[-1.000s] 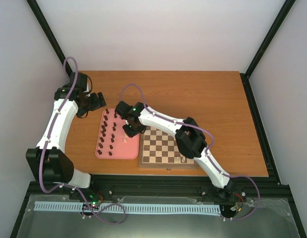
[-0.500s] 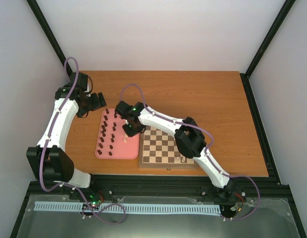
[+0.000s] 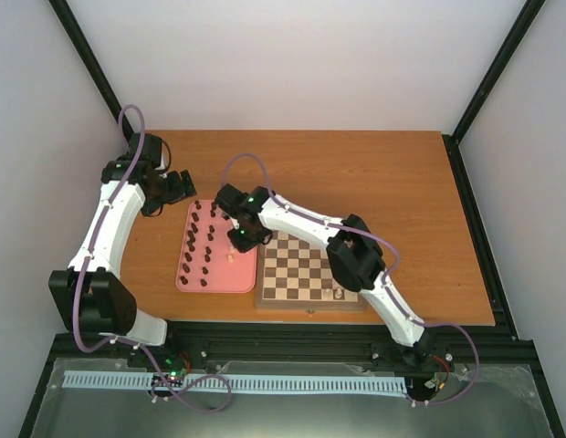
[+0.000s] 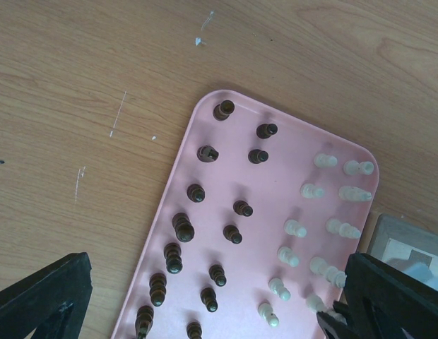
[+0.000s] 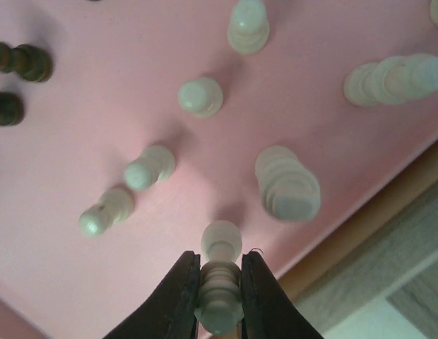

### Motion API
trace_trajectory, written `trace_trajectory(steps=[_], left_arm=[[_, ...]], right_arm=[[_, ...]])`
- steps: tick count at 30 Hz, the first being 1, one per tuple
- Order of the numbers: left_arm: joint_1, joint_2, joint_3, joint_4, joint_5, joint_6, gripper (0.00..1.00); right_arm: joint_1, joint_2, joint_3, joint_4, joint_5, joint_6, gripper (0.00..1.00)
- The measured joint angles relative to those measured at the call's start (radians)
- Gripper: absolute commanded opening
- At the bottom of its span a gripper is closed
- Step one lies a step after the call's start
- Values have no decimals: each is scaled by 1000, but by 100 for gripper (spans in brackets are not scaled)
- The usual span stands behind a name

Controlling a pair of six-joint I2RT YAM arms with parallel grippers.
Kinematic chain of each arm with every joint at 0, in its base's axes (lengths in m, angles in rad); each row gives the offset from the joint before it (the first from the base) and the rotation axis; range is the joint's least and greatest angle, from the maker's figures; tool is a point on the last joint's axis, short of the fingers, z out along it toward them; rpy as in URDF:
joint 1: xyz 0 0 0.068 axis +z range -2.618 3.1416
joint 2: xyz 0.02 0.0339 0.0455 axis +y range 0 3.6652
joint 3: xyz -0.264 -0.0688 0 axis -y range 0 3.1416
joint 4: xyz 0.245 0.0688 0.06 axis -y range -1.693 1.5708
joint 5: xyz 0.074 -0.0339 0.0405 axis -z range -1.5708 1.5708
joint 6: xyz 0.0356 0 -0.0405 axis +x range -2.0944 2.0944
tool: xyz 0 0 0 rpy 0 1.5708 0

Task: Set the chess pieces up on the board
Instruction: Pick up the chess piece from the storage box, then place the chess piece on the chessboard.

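In the right wrist view my right gripper (image 5: 220, 265) is shut on a cream-white chess piece (image 5: 219, 300), held upright just above the pink tray (image 5: 99, 92) near its edge. More cream pieces (image 5: 287, 182) stand around it. From above, the right gripper (image 3: 239, 239) sits over the tray's right side, beside the board (image 3: 310, 306). Two cream pieces stand at the board's near right corner. My left gripper (image 4: 215, 304) hangs open above the tray (image 4: 275, 183), over dark brown pieces (image 4: 182, 227) and cream ones (image 4: 295, 229).
The pink tray (image 3: 237, 274) lies flush against the board's left rim. Bare wooden table (image 3: 383, 182) stretches behind and to the right of the board. My left arm (image 3: 110, 219) curves along the table's left edge, with black frame posts at the corners.
My right gripper's jaws have come together on the cream piece at the tray's right side. The left arm has stayed where it was.
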Motion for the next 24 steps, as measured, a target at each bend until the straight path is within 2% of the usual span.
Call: trace_trajectory(steps=[6,11,17,24], left_arm=[[0,1,0,0,-2,0,100],[0,11,3,0,-2,0,100],[0,13,3,0,-5,0,100],[0,14,5,0,-5,0,100]], right_arm=[[0,-122,-27,-27,-36,-21,9],[0,-290,-89,-45,-37,-21,9],[0,-523,-411,-69,29,19,9],[-1,-683,-747,-77,70,111,9]])
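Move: The white piece in the right fingers is bound for the free square of the board's near row beside the white pieces already set up, about 15 cm back, 20 cm to the right and a couple of centimetres lower. Those set pieces, at the near right corner, stand about 14 cm back and 25 right. Still in the storage box are a tall white piece 3 cm ahead and 1 left, and a white pawn 4 cm straight left. From the left hand that square lies roughly 20 cm back, 34 right and 18 below. Keeping its pinch on the white piece, the right hand lifts it up out of the storage box by some 11 cm, at first almost straight. It then swings right and back across the box's edge and over the board towards the free square by the set pieces, about 17 cm to the right and 10 back in all, sinking some 6 cm on the way while the hand rolls slightly, its left side dipping, and the fingers stay shut. ##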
